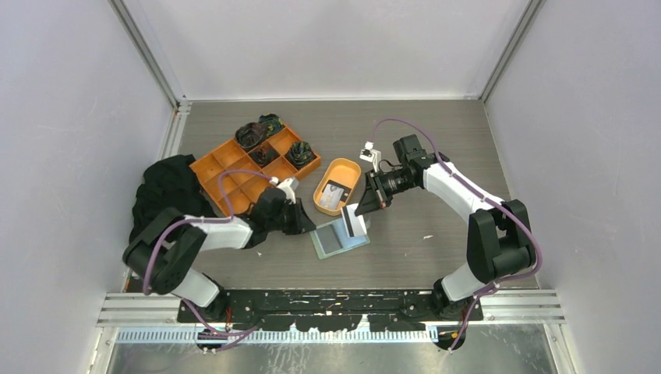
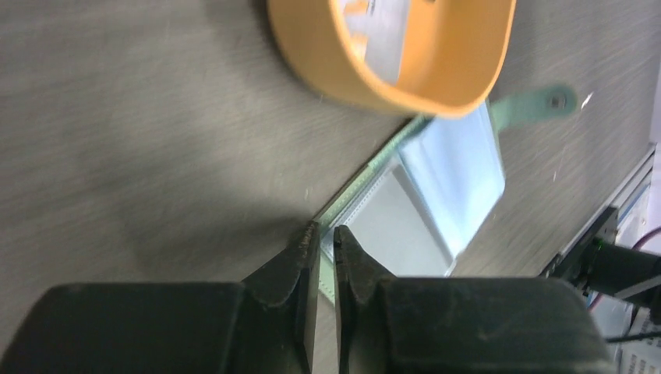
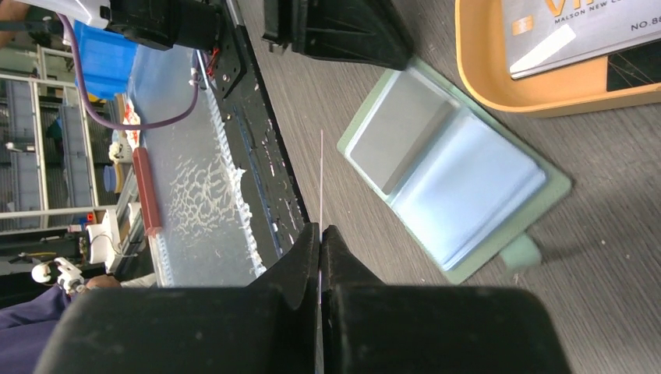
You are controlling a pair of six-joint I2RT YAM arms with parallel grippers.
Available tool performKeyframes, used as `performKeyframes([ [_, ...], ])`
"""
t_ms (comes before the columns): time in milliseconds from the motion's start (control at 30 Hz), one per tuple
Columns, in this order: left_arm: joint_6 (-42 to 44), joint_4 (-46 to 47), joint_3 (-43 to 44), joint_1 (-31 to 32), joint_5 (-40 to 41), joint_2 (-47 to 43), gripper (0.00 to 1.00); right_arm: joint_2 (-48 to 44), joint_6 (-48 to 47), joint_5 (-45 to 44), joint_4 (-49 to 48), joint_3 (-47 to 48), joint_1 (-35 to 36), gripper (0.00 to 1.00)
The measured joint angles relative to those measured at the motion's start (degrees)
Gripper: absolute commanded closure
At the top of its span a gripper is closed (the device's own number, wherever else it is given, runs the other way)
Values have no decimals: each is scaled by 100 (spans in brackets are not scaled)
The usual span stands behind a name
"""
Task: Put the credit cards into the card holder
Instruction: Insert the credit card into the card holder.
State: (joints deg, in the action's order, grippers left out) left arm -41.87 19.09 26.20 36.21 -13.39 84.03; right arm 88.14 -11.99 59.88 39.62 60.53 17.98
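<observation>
The sage-green card holder (image 1: 341, 238) lies open on the table, its glossy pockets (image 3: 444, 171) facing up and its tab (image 2: 538, 105) sticking out. My left gripper (image 2: 326, 234) is nearly closed, pinching the holder's stitched left edge (image 2: 355, 191). My right gripper (image 3: 320, 230) is shut on a pale credit card (image 1: 354, 221), held upright over the holder's far edge; the right wrist view shows this card (image 3: 321, 179) edge-on as a thin line. Another credit card (image 1: 333, 195) rests in the orange oval dish (image 1: 348, 167).
An orange compartment tray (image 1: 234, 183) with dark bundles in its far cells stands at the back left. A black cloth (image 1: 167, 191) lies beside it, behind my left arm. The oval dish's wall (image 2: 436, 86) sits close to the holder's far side.
</observation>
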Motion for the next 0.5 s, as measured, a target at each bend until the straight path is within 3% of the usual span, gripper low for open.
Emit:
performKeyframes([
  [167,-129,216,691,-13,31,800,88,0,-52,-26,103,4,-39,99],
  [500,13,-85,1611,-48,227,1432,83,55,-138,-96,225,57,-46,99],
])
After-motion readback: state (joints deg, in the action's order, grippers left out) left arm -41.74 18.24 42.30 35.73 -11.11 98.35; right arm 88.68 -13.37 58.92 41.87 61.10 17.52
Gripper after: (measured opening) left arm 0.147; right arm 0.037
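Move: The left hand, fingers nearly shut, has its tips low at the card holder's left edge; the holder's middle is about 7 cm to its right, 2 cm back and 1 cm below. The orange tray's middle lies some 11 cm ahead of it, 6 cm right, at about its height. From the right hand, already holding a card, the holder is roughly 5 cm left, 2 cm back and 13 cm below; the tray is 12 cm ahead, 6 cm left. Fingertips at the card holder's left edge, the left hand pushes that end forward and swings the holder round, travelling about 7 cm forward and some 4 cm right, low over the table towards the orange tray's near end. Its fingers stay almost closed, the wrist barely turning. The right hand stays in place above the holder, still gripping the card. ##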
